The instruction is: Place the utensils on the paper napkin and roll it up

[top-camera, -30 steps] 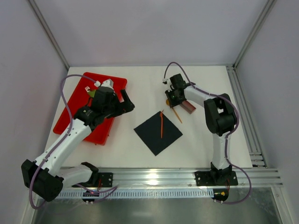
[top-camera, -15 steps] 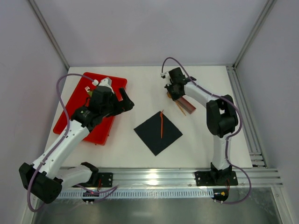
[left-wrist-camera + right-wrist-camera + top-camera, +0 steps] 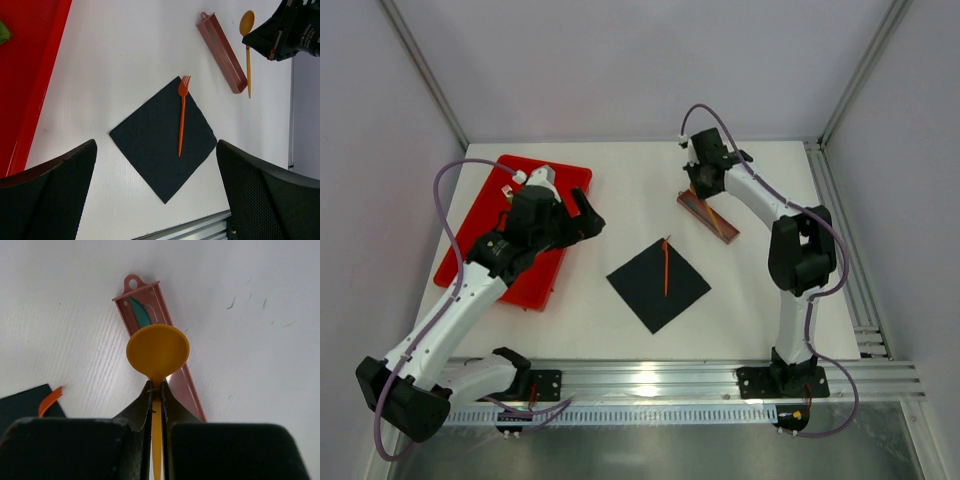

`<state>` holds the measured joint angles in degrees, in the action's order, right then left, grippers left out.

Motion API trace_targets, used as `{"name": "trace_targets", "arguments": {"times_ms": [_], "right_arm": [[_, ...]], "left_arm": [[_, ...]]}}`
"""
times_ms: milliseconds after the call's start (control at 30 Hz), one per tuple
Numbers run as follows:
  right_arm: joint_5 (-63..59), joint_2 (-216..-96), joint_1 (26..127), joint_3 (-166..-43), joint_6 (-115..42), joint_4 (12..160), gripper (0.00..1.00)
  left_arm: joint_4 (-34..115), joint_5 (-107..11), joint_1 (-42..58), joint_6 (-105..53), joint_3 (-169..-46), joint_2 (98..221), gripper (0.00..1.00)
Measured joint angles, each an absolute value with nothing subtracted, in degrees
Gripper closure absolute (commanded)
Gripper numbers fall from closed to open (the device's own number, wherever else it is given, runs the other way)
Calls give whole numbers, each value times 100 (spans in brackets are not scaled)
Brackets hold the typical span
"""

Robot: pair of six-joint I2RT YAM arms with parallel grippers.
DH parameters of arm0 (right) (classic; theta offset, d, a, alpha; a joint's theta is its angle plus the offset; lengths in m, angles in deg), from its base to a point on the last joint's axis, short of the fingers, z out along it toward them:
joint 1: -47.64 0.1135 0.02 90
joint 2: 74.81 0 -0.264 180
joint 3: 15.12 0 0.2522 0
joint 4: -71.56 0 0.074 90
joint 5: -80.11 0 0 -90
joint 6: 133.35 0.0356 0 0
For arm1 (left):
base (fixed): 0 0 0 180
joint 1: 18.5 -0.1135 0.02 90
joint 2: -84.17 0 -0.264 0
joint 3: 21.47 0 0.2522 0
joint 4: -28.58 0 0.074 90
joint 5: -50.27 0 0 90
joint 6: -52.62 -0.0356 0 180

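The paper napkin [image 3: 658,283] is a black square lying cornerwise mid-table, with an orange fork [image 3: 666,265] on its right half. Both show from the left wrist too: the napkin [image 3: 162,137] and the fork [image 3: 182,117]. My right gripper [image 3: 156,389] is shut on the handle of a yellow spoon [image 3: 157,350], just below its bowl, over the long brown tray [image 3: 145,305]. In the top view that gripper [image 3: 702,188] is at the tray's far end. My left gripper [image 3: 582,215] hangs open by the red tray's right edge, holding nothing.
The red tray [image 3: 480,235] lies at the left with a green piece [image 3: 517,200] on it. The brown tray [image 3: 710,215] lies slantwise right of the napkin and has a teal piece [image 3: 140,312] in it. A metal rail [image 3: 720,380] runs along the near edge.
My right gripper has closed on the yellow spoon beside the brown tray and moved toward the back with it. The left arm has barely shifted.
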<state>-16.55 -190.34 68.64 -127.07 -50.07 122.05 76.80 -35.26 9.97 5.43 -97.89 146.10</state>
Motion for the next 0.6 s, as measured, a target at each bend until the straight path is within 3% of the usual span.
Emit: {"name": "trace_targets", "arguments": {"times_ms": [167,600], "right_arm": [[-1622,-18623,6982,-12270,-3711,12373,96],[-2000,-17856,8411,-10456,-973,11862,96]], "left_arm": [[7546,-3539,997,543,-9736,14632,0],[7481,-3741,999,514,-9308,14954,0]]}}
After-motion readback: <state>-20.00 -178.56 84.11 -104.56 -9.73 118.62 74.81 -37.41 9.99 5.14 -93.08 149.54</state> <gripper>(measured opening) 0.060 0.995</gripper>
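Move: The napkin, where the held yellow spoon is to go, has its middle about 19 cm back and 10 cm left of the right hand, some 9 cm below. The red fork already on it lies about 15 cm back and 9 cm left; the pink tray is just below the hand, 2 cm right and 1 cm back. From the left hand the napkin's middle is roughly 11 cm right, 4 cm back and 22 cm down. The yellow spoon, still pinched just below its bowl by the right hand, is carried back some 13 cm and left about 9 cm, off from over the pink tray to the fork's right side over the napkin. The height holds at first, then drops about 4 cm, while the wrist turns roughly 20 degrees clockwise and tilts. The empty, open left hand sinks about 5 cm. ##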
